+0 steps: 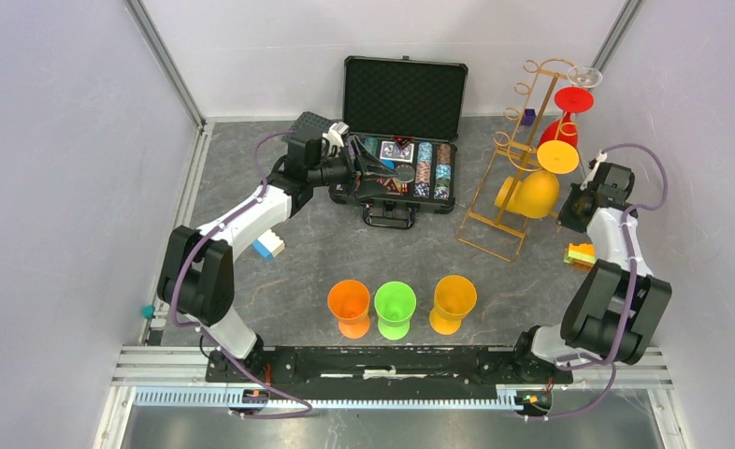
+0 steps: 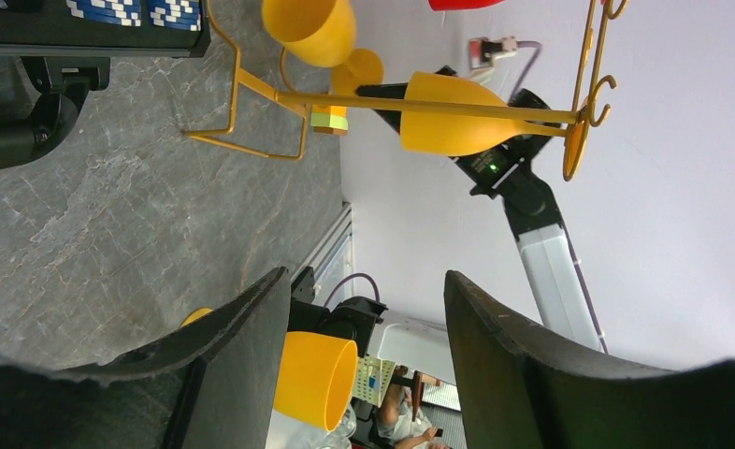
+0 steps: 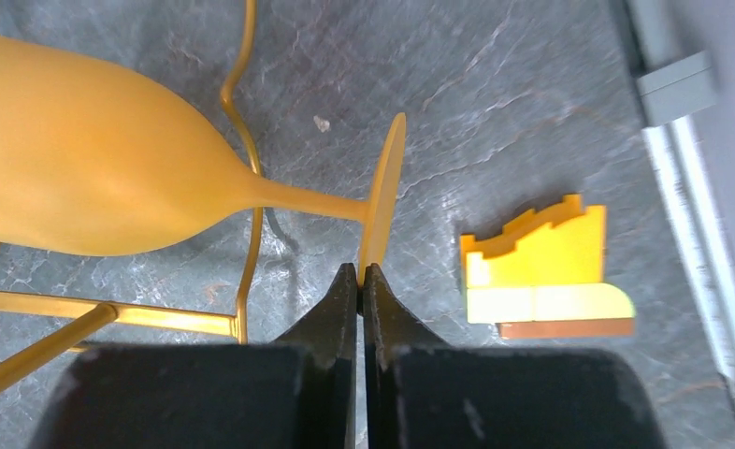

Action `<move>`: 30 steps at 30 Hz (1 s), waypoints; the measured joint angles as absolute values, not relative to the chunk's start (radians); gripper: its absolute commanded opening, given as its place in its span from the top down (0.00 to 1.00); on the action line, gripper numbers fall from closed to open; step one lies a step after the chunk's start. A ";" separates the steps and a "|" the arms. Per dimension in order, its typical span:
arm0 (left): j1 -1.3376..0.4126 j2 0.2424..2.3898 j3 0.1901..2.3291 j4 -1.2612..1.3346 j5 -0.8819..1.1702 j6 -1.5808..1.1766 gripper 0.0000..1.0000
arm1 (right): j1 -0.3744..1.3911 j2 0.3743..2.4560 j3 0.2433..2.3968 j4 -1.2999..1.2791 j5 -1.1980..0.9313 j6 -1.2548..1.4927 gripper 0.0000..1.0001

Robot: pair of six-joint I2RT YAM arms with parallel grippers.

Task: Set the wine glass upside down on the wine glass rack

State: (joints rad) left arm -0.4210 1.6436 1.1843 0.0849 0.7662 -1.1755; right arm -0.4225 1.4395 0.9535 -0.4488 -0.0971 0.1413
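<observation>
A yellow wine glass point(image 1: 535, 194) hangs bowl-down at the gold wire wine glass rack point(image 1: 497, 201), its round foot point(image 1: 557, 156) up by a rail's curled end. In the right wrist view another yellow glass point(image 3: 93, 168) stretches left in front of the rack wires point(image 3: 242, 140), and my right gripper point(image 3: 360, 269) is shut on the rim of its foot point(image 3: 384, 187). The left wrist view shows the hanging glass point(image 2: 448, 117) along a rail point(image 2: 345, 98). My left gripper point(image 1: 382, 173) hovers open over the poker case, holding nothing point(image 2: 368, 281).
A red glass point(image 1: 569, 108) and a clear one point(image 1: 585, 75) hang higher on the rack. An open black poker chip case point(image 1: 406, 103) sits behind. Orange point(image 1: 350, 304), green point(image 1: 394, 304) and yellow point(image 1: 453, 299) glasses stand at the front. Toy blocks point(image 3: 541, 271) lie right.
</observation>
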 measured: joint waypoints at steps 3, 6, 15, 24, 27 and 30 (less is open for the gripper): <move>-0.421 1.644 1.184 0.085 0.766 -1.176 0.34 | -0.402 1.383 0.993 -0.482 -0.038 0.120 1.00; -0.421 1.644 1.184 0.085 0.767 -1.176 0.34 | -0.377 1.332 1.019 -0.512 0.020 0.104 1.00; -0.421 1.644 1.184 0.086 0.771 -1.176 0.34 | -0.321 1.241 1.044 -0.645 0.279 0.036 1.00; -0.421 1.644 1.182 0.092 0.788 -1.176 0.34 | -0.303 1.140 1.115 -0.670 0.476 -0.057 1.00; -0.421 1.644 1.174 0.101 0.789 -1.176 0.34 | -0.276 1.165 1.272 -0.701 0.520 -0.105 1.00; -0.421 1.644 1.169 0.104 0.791 -1.176 0.34 | -0.236 1.217 1.456 -0.697 0.572 -0.152 1.00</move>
State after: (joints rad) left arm -0.4210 1.6436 1.1694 0.1043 0.7906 -1.1759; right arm -0.2356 1.2171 1.4555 -0.6971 0.5720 -0.1516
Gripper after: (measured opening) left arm 0.662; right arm 0.012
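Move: The right hand already pinches the lying orange glass by its foot, bowl to the left. The rack's free hook, between the hung red and orange glasses, is about 7 cm left, 1 cm farther out and roughly 23 cm above it. The hung orange glass is 8 cm left and 1 cm back, 14 cm up; the red one 6 cm left and 6 cm ahead, as high. The toy sandwich lies 8 cm right, 3 cm back, 7 cm below. From the left hand, the hook is some 25 cm right, 3 cm ahead, 8 cm up. Still pinching the orange glass by its foot, the right hand lifts it about 25 cm beside the rack, slowly for a spell and then fast at the end, easing some 5 cm to the right; it draws back a few centimetres on the way, then comes forward again. The wrist rolls some 40 degrees, left side down, dipping the bowl, which comes up against the hung red glass. ##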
